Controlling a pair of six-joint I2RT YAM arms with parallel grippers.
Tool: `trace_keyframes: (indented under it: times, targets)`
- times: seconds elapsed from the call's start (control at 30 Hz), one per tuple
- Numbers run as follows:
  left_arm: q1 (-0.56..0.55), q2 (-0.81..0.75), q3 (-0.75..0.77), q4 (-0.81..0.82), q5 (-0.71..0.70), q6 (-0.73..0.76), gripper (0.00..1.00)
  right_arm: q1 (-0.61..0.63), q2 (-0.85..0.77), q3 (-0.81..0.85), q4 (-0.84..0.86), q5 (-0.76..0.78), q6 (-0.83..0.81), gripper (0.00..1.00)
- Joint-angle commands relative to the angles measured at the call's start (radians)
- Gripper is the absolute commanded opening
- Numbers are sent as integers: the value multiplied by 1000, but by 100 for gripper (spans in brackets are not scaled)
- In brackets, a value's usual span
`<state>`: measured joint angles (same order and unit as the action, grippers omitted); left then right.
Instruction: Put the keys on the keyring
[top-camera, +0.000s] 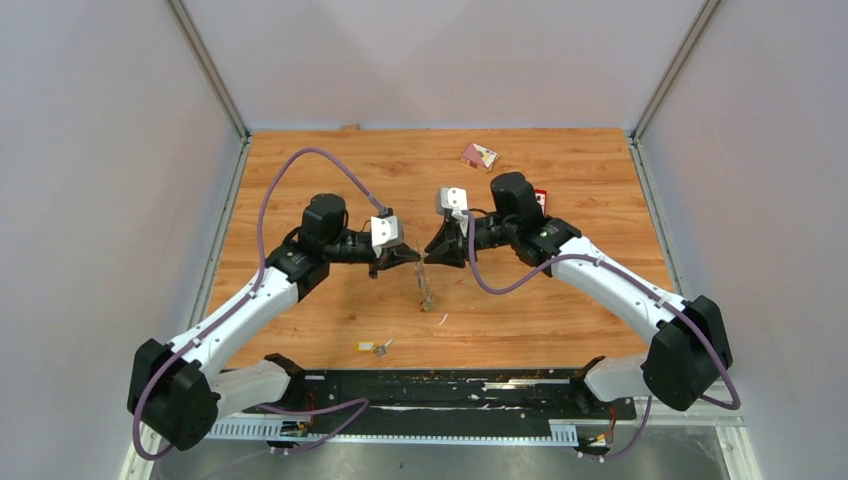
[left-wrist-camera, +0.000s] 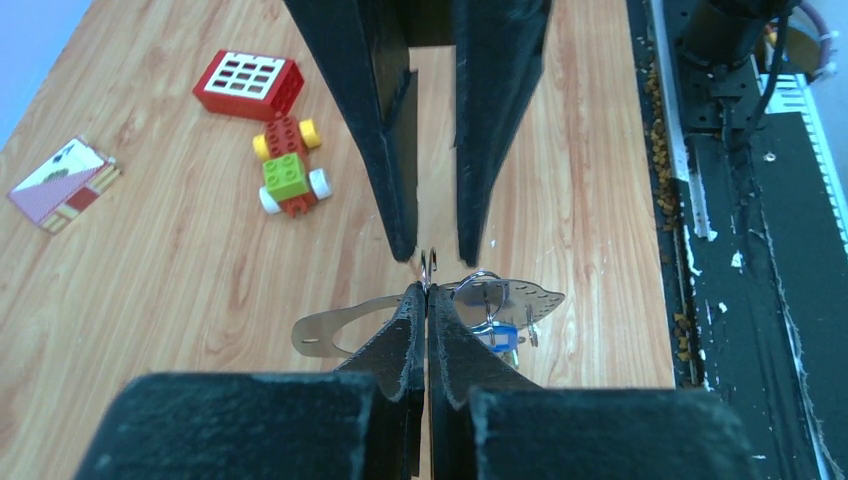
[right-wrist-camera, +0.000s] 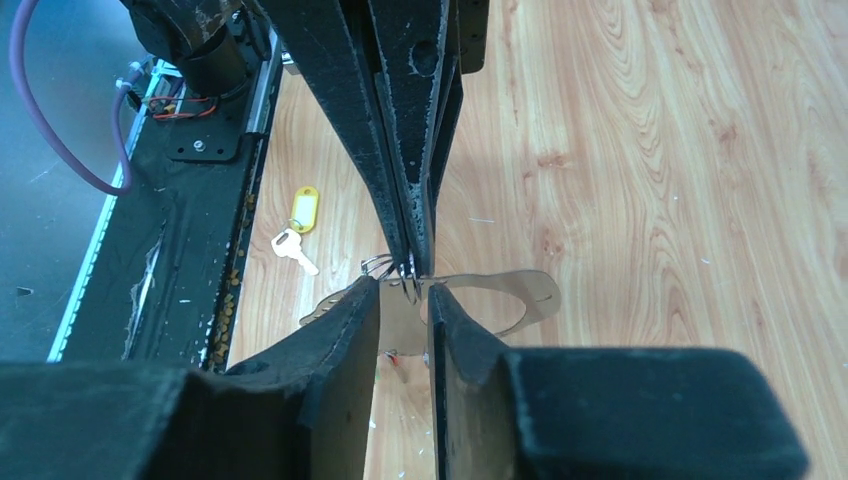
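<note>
The keyring (left-wrist-camera: 322, 333), a flat grey metal loop carrying small wire rings, hangs between the two grippers above the table; it also shows in the top view (top-camera: 427, 291) and the right wrist view (right-wrist-camera: 522, 290). My left gripper (left-wrist-camera: 427, 290) is shut on a wire ring at its top edge. My right gripper (right-wrist-camera: 405, 290) faces it, open, with its jaws on either side of the same ring. A key with a yellow tag (right-wrist-camera: 302, 208) lies on the table near the front edge (top-camera: 372, 347). A red-orange bit (right-wrist-camera: 394, 352) shows under the loop. A blue tag (left-wrist-camera: 500, 336) hangs on the keyring.
A red block with a white grid (left-wrist-camera: 248, 83), a green-yellow-red toy car (left-wrist-camera: 288, 167) and a small card (left-wrist-camera: 62, 185) lie toward the table's far right. A black rail (top-camera: 440, 385) runs along the near edge.
</note>
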<state>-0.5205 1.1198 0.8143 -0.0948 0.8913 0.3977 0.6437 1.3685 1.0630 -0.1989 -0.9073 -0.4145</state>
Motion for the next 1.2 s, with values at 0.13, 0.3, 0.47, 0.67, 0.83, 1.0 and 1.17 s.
trace_keyframes:
  times: [0.13,0.3,0.47,0.67,0.83,1.0,1.17]
  targets:
    - [77,-73,11,1,-57,-46,0,-37,-65,20,-69,65,-105,56]
    - [136,-83,34,-5,-98,-58,0,-11,-80,0,-125,70,-185,61]
    - [200,-81,73,-24,-157,-74,0,120,-43,-15,-171,165,-275,59]
    - [284,-109,100,-68,-196,-73,0,289,107,7,-170,236,-326,59]
    - [322,-108,133,-115,-238,-52,0,383,254,58,-161,255,-322,58]
    - [333,-92,148,-134,-258,-33,0,447,381,104,-139,265,-300,58]
    - [335,-87,159,-140,-255,-34,0,459,495,205,-184,223,-324,58]
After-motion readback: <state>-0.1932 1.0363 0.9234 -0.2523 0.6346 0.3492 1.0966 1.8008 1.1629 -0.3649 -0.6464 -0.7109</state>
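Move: From the right hand, the loose key lies on the table about 12 cm back, 9 cm to the left and 21 cm below. Its yellow tag is just beyond the key, some 4 cm farther left and 1 cm farther forward. The keyring, with its metal plate, hangs right at the right hand's fingertips, its middle about 5 cm below them. The left hand has that key roughly 12 cm back, 8 cm to its left and 21 cm below. Backing off about 2 cm to the right, the right hand spreads its already parting fingers clear of the keyring, then swings back and left and drops some 17 cm towards the key, tipping its fingers down and turning counter-clockwise. The left hand, still pinching the keyring, carries it left and forward about 15 cm and slightly up, turning some 30 degrees counter-clockwise. ##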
